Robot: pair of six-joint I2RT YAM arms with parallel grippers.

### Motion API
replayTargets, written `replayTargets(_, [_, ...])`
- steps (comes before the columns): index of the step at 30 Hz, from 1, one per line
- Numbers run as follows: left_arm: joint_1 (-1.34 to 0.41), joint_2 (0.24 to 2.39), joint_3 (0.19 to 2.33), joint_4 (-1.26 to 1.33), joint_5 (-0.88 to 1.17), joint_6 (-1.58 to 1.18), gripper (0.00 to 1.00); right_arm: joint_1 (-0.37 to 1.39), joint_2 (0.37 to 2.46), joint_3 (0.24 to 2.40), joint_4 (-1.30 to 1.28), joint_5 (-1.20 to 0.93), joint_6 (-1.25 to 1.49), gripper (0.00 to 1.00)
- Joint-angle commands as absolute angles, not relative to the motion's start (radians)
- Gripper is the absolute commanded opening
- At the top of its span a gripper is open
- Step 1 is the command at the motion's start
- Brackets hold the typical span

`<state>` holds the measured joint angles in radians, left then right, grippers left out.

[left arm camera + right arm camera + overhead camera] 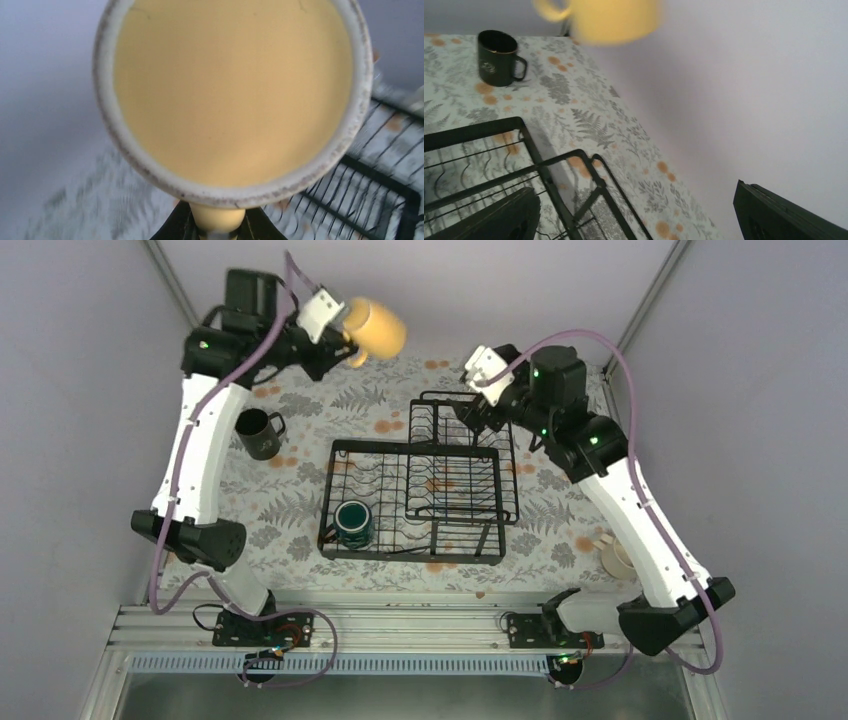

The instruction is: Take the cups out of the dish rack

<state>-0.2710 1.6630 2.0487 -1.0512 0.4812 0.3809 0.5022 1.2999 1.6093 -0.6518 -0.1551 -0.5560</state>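
My left gripper (343,328) is shut on the handle of the pale yellow mug (376,328) and holds it high near the back wall. In the left wrist view the mug (235,90) fills the frame, its handle between my fingers (181,226). The dark teal-green mug (352,522) stands in the front left corner of the black wire dish rack (420,540). The black mug (258,432) stands on the table left of the rack and shows in the right wrist view (499,57). My right gripper (472,408) is open and empty over the rack's raised basket (549,170).
A cream-white mug (615,555) stands on the table at the right, beside my right arm. The table carries a fern and orange-dot patterned cloth (300,510). Grey walls close in the back and both sides.
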Motion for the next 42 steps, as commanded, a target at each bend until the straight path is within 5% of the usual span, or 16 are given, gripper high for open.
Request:
replayTargets(1, [-0.254,1.804,2.358,-1.310,0.864,0.366,0.02,0.590,1.238,1.483,-0.469,-0.080,-0.711,1.00])
replayTargets(12, [-0.254,1.885,2.369,-1.358,1.197,0.448,0.03,0.736,1.132,1.120,0.052,0.179,-1.004,1.00])
replayTargets(28, [-0.319,1.933,2.301,-1.359,1.215,0.418,0.02,0.780,1.151,0.896,0.534,0.289,-1.264,0.97])
replayTargets(35, [-0.349,1.926,2.247,-1.361,1.210,0.414,0.02,0.788,1.209,0.867,0.766,0.312,-1.368,0.89])
replayTargets(42, [-0.355,1.925,2.204,-1.360,1.185,0.420,0.04,0.788,1.211,0.837,0.892,0.283,-1.423,0.64])
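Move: My left hand already holds the yellow cup by its handle, and my empty right gripper waits about 8 cm back and 21 cm to its right, at nearly the same height. The green cup sits about 14 cm back, 4 cm left and 30 cm below that left hand; the dark mug 11 cm ahead, 25 cm left, 32 cm below. From my right hand the yellow cup is about 12 cm ahead, 17 cm left and level, with the rack's upper tier almost straight beneath, 25 cm down. I bring the yellow cup in to my right gripper: my left hand, keeping its pinch on the handle, first rises about 6 cm, then sinks back past that gain while moving right and back, turning clockwise and tipping down some 30 degrees. My right hand dips, drifts left, and swings its open fingers upward about 50 degrees towards the cup's body, starting to close them near the end. ##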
